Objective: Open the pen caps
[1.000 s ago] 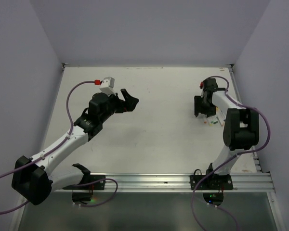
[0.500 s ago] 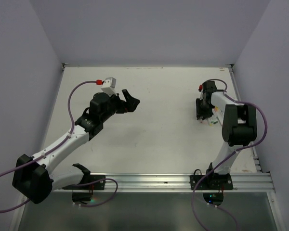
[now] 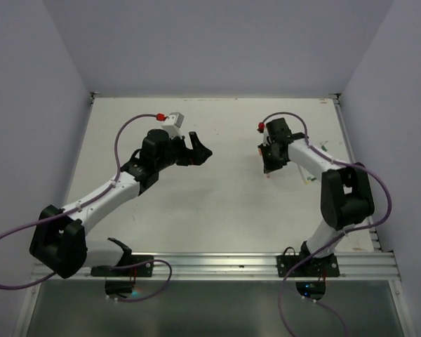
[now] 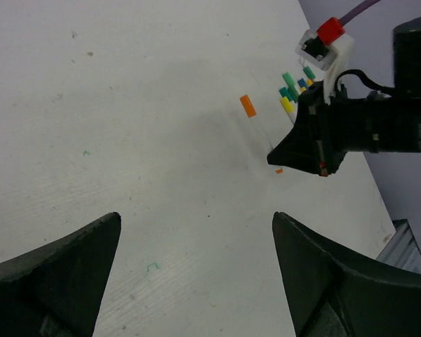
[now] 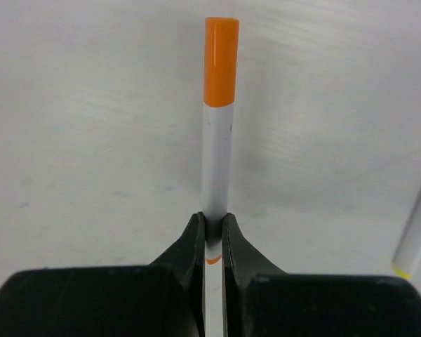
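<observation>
My right gripper (image 5: 212, 219) is shut on the barrel of a white pen (image 5: 216, 154). The pen's orange cap (image 5: 220, 60) is on, at the far end and pointing away from the wrist. In the top view the right gripper (image 3: 269, 166) hangs right of the table's middle, facing down. The left gripper (image 3: 201, 152) is open and holds nothing, well over a hand's width to its left. From the left wrist, the open left gripper (image 4: 196, 217) looks across at the right gripper (image 4: 295, 156). Pen caps show there too: an orange one (image 4: 248, 105) on the held pen and a green and yellow cluster (image 4: 292, 88) on pens lying on the table.
Another white pen (image 5: 415, 235) with a yellow end lies at the right edge of the right wrist view. More pens (image 3: 311, 177) lie near the right side of the table (image 3: 224, 210). Purple cables loop above both arms. Walls enclose the table on three sides.
The right gripper closed on the orange-capped pen and carried it left, away from the pens by the right side. The left arm reached further right toward the middle, still open.
</observation>
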Robot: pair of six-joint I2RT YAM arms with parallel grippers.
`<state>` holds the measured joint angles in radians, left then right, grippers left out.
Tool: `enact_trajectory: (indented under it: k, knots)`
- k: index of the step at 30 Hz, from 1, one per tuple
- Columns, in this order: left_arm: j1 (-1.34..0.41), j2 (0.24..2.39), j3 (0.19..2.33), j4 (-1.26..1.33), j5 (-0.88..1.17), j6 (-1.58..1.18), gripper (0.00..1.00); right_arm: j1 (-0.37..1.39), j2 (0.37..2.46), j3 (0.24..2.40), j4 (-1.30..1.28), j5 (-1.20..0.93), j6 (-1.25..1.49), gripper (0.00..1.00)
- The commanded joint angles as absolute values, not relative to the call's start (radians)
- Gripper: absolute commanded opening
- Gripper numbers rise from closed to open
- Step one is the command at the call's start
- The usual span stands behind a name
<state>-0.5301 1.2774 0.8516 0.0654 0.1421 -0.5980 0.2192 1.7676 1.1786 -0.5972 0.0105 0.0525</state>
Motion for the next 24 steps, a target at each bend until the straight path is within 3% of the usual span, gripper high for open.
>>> enact_trajectory:
  k: [1, 7, 14, 24]
  knots:
    - [-0.490, 1.325, 0.919, 0.092, 0.288, -0.574, 0.91, 0.358, 1.524, 1.154, -0.601, -0.106, 0.089, 0.00]
    - [-0.374, 1.400, 0.827, 0.336, 0.608, -0.767, 0.81, 0.458, 1.303, 1.002, -0.502, -0.320, 0.182, 0.00]
    - [-0.376, 1.457, 0.736, 0.575, 0.676, -0.937, 0.74, 0.578, 1.275, 0.983, -0.450, -0.350, 0.232, 0.00]
    - [-0.400, 1.463, 0.683, 0.687, 0.684, -1.026, 0.68, 0.647, 1.344, 1.052, -0.394, -0.336, 0.290, 0.00]
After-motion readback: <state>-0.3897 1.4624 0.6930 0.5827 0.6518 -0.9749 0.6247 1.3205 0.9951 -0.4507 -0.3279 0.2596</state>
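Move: The right fingers already pinch the orange pen near its tail, cap pointing forward; the open left gripper it is carried to is about 24 cm to their left, roughly level fore-and-aft and some 15 cm higher. The yellow pen lies about 13 cm to the right hand's right, 2 cm ahead and 3 cm lower. From the left hand, the orange cap is some 21 cm to its right, 6 cm ahead and 13 cm below. Leftwards, up and back, the right hand sweeps the pinched orange pen away from the other pens, about 18 cm left and 11 cm up, nearly all the rise coming early; it rolls left side up and swings counter-clockwise, bringing the cap towards the left gripper. The left hand edges 2–3 cm right, rolls some 25 degrees left side down, tips down and narrows its fingers partway. ##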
